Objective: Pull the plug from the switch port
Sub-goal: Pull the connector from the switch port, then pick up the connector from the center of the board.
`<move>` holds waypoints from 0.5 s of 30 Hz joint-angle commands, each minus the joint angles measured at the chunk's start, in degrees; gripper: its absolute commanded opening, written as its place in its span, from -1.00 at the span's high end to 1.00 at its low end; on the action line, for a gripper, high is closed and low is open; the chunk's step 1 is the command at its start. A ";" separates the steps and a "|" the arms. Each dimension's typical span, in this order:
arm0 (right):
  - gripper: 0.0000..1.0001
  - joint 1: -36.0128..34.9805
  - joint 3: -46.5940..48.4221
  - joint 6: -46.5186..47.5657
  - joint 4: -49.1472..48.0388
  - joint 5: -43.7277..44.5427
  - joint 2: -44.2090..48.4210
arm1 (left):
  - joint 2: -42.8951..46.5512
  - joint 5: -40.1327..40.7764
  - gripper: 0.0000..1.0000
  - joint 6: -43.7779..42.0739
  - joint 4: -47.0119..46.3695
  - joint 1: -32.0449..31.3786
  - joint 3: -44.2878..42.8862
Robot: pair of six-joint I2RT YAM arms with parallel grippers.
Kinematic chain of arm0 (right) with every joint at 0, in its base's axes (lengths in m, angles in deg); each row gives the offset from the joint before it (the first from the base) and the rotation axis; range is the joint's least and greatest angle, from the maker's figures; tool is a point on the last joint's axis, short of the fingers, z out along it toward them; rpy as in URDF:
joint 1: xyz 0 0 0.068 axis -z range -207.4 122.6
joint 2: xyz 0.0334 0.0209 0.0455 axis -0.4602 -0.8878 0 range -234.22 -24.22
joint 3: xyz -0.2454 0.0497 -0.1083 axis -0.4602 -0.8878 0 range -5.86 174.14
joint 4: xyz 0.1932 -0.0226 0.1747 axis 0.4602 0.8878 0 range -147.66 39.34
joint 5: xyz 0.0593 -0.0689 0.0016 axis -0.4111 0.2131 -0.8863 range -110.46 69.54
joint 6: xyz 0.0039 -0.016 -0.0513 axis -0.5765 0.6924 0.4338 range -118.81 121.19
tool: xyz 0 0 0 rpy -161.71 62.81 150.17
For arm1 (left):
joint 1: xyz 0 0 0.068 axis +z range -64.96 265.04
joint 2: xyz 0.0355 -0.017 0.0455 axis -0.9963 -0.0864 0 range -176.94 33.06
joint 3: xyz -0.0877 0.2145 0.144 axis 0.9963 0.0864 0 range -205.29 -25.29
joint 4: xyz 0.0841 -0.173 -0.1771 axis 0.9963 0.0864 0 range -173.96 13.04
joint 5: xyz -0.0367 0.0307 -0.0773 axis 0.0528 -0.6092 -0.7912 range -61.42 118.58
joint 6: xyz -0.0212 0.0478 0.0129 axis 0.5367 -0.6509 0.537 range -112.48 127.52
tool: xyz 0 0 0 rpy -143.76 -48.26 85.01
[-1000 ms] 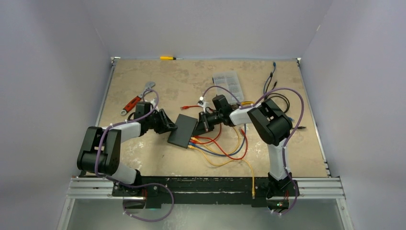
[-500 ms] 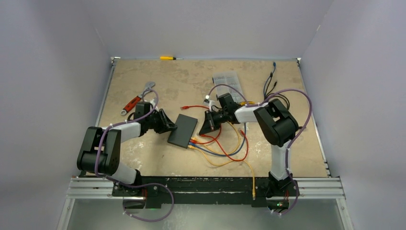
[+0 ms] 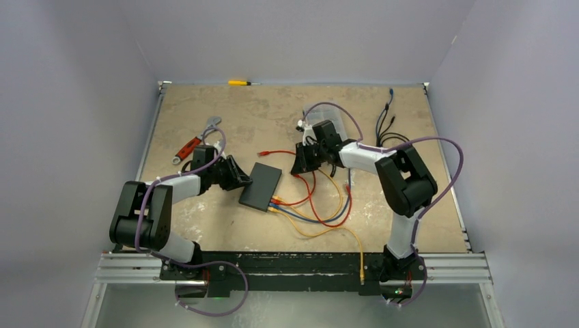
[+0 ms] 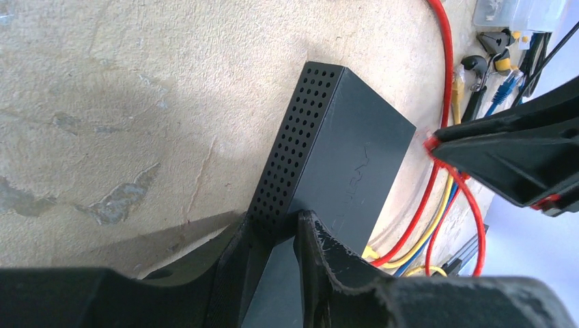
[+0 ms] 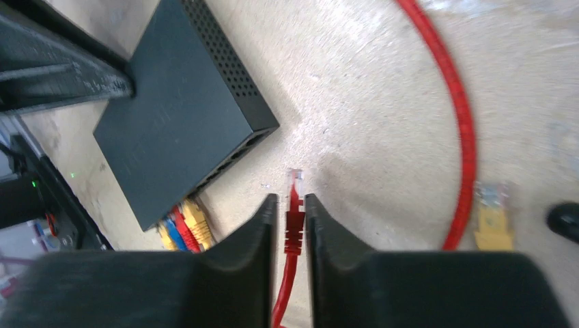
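Note:
The flat black switch (image 3: 261,186) lies mid-table, and my left gripper (image 3: 246,180) is shut on its left edge; in the left wrist view the fingers (image 4: 273,219) pinch the perforated side of the switch (image 4: 348,164). My right gripper (image 3: 298,166) hovers behind and right of the switch, apart from it. In the right wrist view a red plug (image 5: 294,217) with a clear tip sits between its fingers (image 5: 292,198), out of the switch (image 5: 171,116). The jaws stand slightly apart, with a thin gap beside the plug. Yellow, blue and red plugs (image 5: 181,229) sit in the port row.
Loose red, yellow and blue cables (image 3: 321,212) sprawl to the right of the switch. A clear organiser box (image 3: 331,113) lies behind the right arm, black cables (image 3: 390,126) at back right. A red-handled wrench (image 3: 186,150) and a yellow screwdriver (image 3: 239,83) lie back left.
My right gripper has drawn back from the switch's right edge toward the rear, taking the red plug with it, and its jaws have parted a little. The left gripper and switch have not moved.

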 commanded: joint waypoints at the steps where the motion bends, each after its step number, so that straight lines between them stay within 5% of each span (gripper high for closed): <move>1: 0.40 0.03 3.75 1.96 3.74 9.83 4.83 | -2.07 8.65 0.42 -3.18 7.29 0.30 2.87; 5: 0.05 -1.30 4.70 3.28 6.98 13.99 6.00 | -2.16 8.39 0.40 -3.34 7.11 0.30 2.72; 15: -0.11 -2.66 1.47 3.37 12.96 15.76 10.00 | -3.28 7.93 0.38 -3.49 6.25 0.30 2.40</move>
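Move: The red plug, already out of its port, sits in the right fingertips a few centimetres above the table. From that hand the switch's middle is about 10 cm left and 4 cm back; the ports still filled are roughly 6 cm left and 9 cm back. A loose red plug lies some 9 cm left and 6 cm ahead, a yellow plug about 4 cm ahead and 4 cm right. From the left hand, the held plug is around 14 cm right and 2 cm ahead. The red plug is let go as the right fingers open from nearly shut to about half wide; that hand rises about 3 cm and runs some 2 cm forward, then draws part-way back while drifting about 2 cm right, tilting some 10 degrees with its left side sinking. The left hand stays put, still pinching the switch's edge. ##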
